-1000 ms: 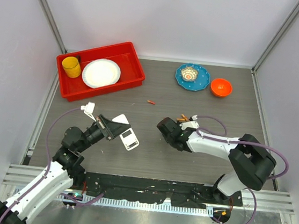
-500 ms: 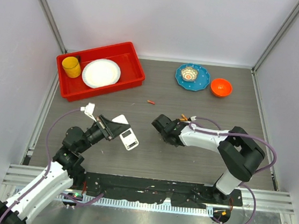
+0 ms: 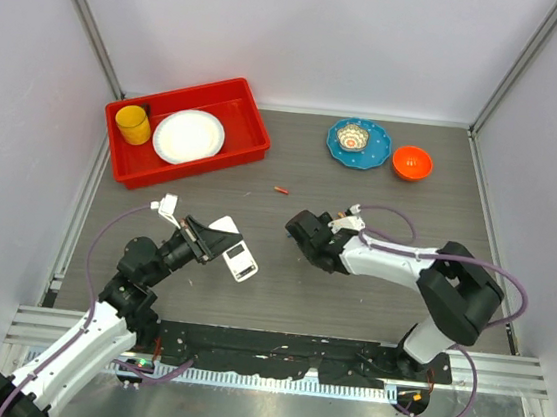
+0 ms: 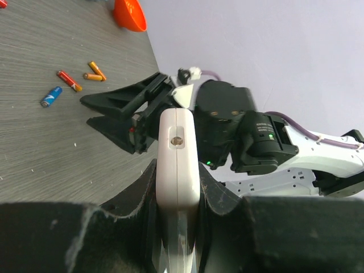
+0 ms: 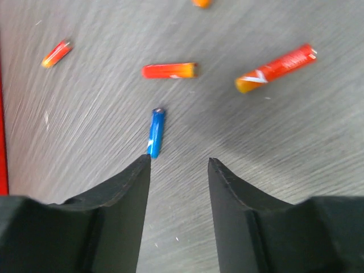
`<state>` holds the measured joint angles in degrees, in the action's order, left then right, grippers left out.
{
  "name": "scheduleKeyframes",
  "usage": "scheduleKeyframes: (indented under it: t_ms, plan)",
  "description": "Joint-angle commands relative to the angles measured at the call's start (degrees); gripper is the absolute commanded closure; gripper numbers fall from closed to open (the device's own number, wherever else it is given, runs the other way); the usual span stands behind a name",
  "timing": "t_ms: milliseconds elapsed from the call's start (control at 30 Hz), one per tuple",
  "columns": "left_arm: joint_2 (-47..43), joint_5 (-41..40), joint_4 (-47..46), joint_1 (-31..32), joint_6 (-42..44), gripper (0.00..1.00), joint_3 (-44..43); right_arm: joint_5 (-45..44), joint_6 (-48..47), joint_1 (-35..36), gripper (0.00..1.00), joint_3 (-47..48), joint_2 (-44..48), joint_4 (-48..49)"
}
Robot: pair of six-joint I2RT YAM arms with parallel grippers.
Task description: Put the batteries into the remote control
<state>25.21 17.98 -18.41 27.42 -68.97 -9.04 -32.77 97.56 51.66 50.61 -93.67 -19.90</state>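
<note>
My left gripper [image 3: 216, 245] is shut on the white remote control [image 3: 241, 261], holding it well above the table. In the left wrist view the remote control [image 4: 178, 153] stands edge-on, squeezed between both fingers. My right gripper [image 3: 299, 225] is low over the table's middle, open and empty. In the right wrist view its gripper [image 5: 179, 162] has its left fingertip almost touching a blue battery [image 5: 156, 132]. Orange-red batteries [image 5: 169, 70] [image 5: 276, 68] lie further ahead. One lone battery [image 3: 281, 190] lies further back.
A red tray [image 3: 250, 152] with a white plate [image 3: 188, 136] and yellow cup [image 3: 133, 125] sits at the back left. A blue dish [image 3: 371, 149] and an orange bowl [image 3: 412, 162] stand at the back right.
The right gripper has opened from nearly shut and shifted a little along the table. The left gripper and the remote have not moved.
</note>
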Motion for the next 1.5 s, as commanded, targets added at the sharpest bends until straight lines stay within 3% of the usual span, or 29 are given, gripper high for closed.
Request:
scheduleKeyframes:
  t_ms: [0,33,100,133,167,233,300,500,567,633,1467]
  plan:
    - [-0.6,-0.22,-1.71,0.18,-0.29,1.0,-0.02,-0.56,-28.49,-0.15,0.48,-2.78,9.1,11.61]
    - [-0.78,-0.22,-1.71,0.27,-0.2,1.0,-0.01,1.99,-42.31,-0.42,0.46,-3.58,10.16,18.69]
    - [-0.69,-0.22,-1.8,0.18,0.06,1.0,0.07,11.02,-55.23,-1.9,0.42,-3.77,10.61,23.49]
    - [-0.69,-0.05,-1.8,0.18,0.15,1.0,-0.01,19.68,-59.98,-3.74,0.4,-2.72,9.92,23.07]
    - [-0.69,0.21,-1.89,0.18,0.5,1.0,-0.1,21.24,-67.6,-4.37,0.39,-0.97,7.04,20.28]
    - [-0.52,0.57,-1.63,0.18,0.85,1.0,-0.45,23.54,-74.14,-5.07,0.38,5.44,3.51,9.51]
    - [-0.25,0.74,-1.45,0.18,1.29,1.0,-0.8,23.28,-79.96,-4.9,0.38,8.88,0.0,5.76]
    - [1.24,1.44,-1.62,0.18,1.82,1.0,-1.59,23.46,-87.17,-4.99,0.36,11.52,-2.74,7.51]
    - [1.86,1.62,-1.1,0.18,1.91,1.0,-1.95,23.55,-88.5,-5.08,0.25,13.19,-4.85,6.55]
    - [1.95,1.89,-0.92,0.27,2.08,1.0,-2.21,24.07,-89.2,-5.25,0.23,14.25,-6.26,6.8]
    - [4.14,0.74,-2.41,0.18,2.26,1.0,-0.98,28.55,-89.74,-9.47,0.26,15.75,-12.59,11.02]
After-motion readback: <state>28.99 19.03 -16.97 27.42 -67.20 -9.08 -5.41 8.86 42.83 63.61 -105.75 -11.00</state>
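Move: The blue battery lies about 5 cm ahead of the right hand, 3 cm to its left and 3 cm below. The nearest red battery is roughly 8 cm ahead and 3 cm to the right; another red one is some 16 cm ahead and 7 cm left, both also 3 cm below. From the left hand, still holding the remote, the blue battery is about 6 cm ahead, 15 cm right and 18 cm below. Right hand rises, turns some 75 degrees counter-clockwise, opens wider, then lowers forward-left about 5 cm towards the blue battery. ##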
